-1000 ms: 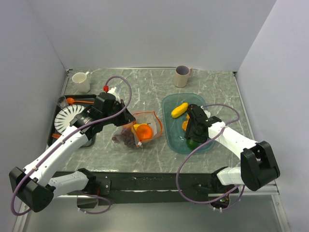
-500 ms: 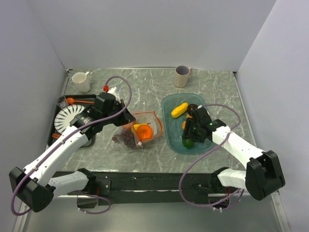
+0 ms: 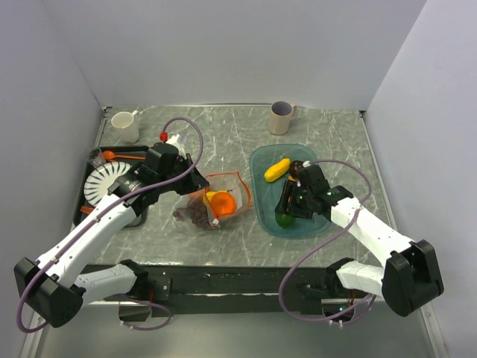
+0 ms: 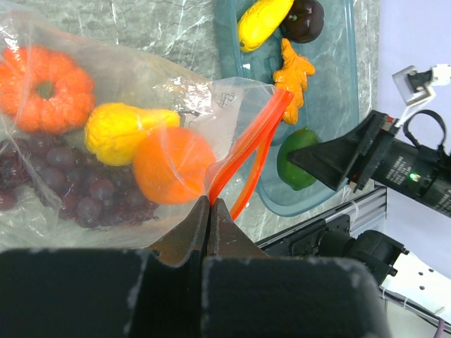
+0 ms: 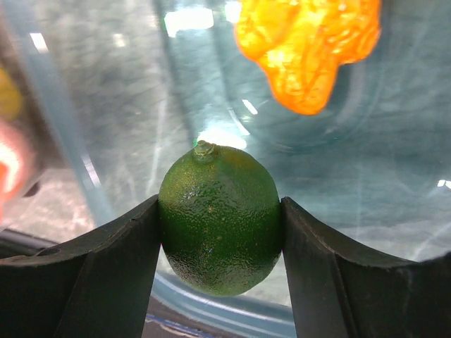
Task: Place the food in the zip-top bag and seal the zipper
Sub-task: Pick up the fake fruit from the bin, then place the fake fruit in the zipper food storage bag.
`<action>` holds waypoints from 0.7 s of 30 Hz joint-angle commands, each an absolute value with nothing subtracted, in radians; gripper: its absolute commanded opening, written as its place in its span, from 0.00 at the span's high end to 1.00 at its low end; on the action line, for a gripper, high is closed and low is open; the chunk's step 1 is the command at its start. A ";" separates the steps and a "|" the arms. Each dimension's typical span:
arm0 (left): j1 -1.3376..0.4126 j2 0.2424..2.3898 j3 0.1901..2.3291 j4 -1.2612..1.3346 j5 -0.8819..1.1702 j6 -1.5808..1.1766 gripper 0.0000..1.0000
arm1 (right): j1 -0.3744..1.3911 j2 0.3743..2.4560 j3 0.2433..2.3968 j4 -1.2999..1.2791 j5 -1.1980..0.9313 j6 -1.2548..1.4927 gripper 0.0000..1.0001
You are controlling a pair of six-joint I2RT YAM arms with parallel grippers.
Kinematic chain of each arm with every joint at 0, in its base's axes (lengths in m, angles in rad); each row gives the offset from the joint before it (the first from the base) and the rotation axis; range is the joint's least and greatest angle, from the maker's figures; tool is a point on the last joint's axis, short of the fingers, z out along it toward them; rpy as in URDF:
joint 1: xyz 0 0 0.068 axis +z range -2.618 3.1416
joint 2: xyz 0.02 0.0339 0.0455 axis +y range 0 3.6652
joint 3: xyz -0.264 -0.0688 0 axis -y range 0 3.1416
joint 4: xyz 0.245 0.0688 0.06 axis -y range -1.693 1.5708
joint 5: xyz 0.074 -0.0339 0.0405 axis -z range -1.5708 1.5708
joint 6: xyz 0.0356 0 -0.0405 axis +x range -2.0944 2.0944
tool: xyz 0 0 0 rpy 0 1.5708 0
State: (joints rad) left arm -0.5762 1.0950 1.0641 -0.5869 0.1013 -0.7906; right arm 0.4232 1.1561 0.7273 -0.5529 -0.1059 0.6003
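The clear zip-top bag [image 3: 209, 205] lies at mid-table with its mouth open. It holds a small orange pumpkin [image 4: 46, 88], a yellow pear [image 4: 120, 130], an orange [image 4: 169, 165] and purple grapes [image 4: 77, 190]. My left gripper [image 4: 210, 201] is shut on the bag's mouth at the orange-red zipper [image 4: 246, 144]; it also shows in the top view [image 3: 200, 186]. My right gripper [image 5: 220, 225] is shut on a green lime [image 5: 220, 218] and holds it just above the teal tray's near left part [image 3: 284, 218]. The slider is most likely the small white piece at the zipper's near corner in the top view.
The teal tray [image 3: 262, 160] still holds a yellow banana [image 3: 277, 169], a dark round fruit [image 4: 304, 17] and an orange knobbly piece [image 5: 310, 42]. A cup [image 3: 281, 117] stands behind it. At the left are a white mug [image 3: 125, 126], a white plate [image 3: 104, 183] and an orange spoon [image 3: 112, 155].
My right gripper has moved with the green lime toward the tray's near left edge, toward the bag. The left arm and the bag have not moved.
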 commanded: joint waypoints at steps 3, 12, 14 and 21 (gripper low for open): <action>-0.575 1.089 1.066 -0.526 0.127 -0.795 0.99 | 0.430 1.075 0.781 -0.506 -0.199 0.584 0.99; -0.575 1.095 1.057 -0.522 0.146 -0.795 0.99 | 0.446 1.002 0.787 -0.322 -0.484 0.638 1.00; -0.575 1.092 1.055 -0.518 0.143 -0.793 0.99 | 0.462 0.989 0.799 -0.286 -0.502 0.659 1.00; -0.575 1.106 1.055 -0.500 0.169 -0.795 0.99 | 0.581 1.041 0.899 -0.268 -0.483 0.646 0.97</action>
State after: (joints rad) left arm -0.5762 1.1061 1.0546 -0.5690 0.1329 -0.7906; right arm 0.5026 1.0164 0.8028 -0.3393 -0.4583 0.6491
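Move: The right gripper already holds the green fruit just above the bin floor. The mouth of the zip-top bag is about 15 cm to its left, 4 cm ahead and some 6 cm higher. The orange fruit inside the bag lies roughly 18 cm left, 6 cm ahead, 4 cm lower; the yellow squash in the bin is some 17 cm ahead and 1 cm left. From the left gripper, the mouth is about 8 cm right, 1 cm ahead and 8 cm below. Keep the right fingers closed on the green fruit and lift it about 12 cm while carrying it 8 or 9 cm left, speeding up out of the bin towards the bag's open mouth. As it rises, swing the fingertips up and round to the left, some 30 degrees with a counter-clockwise turn. Hold the left gripper in place, still pinching the orange zipper edge. ##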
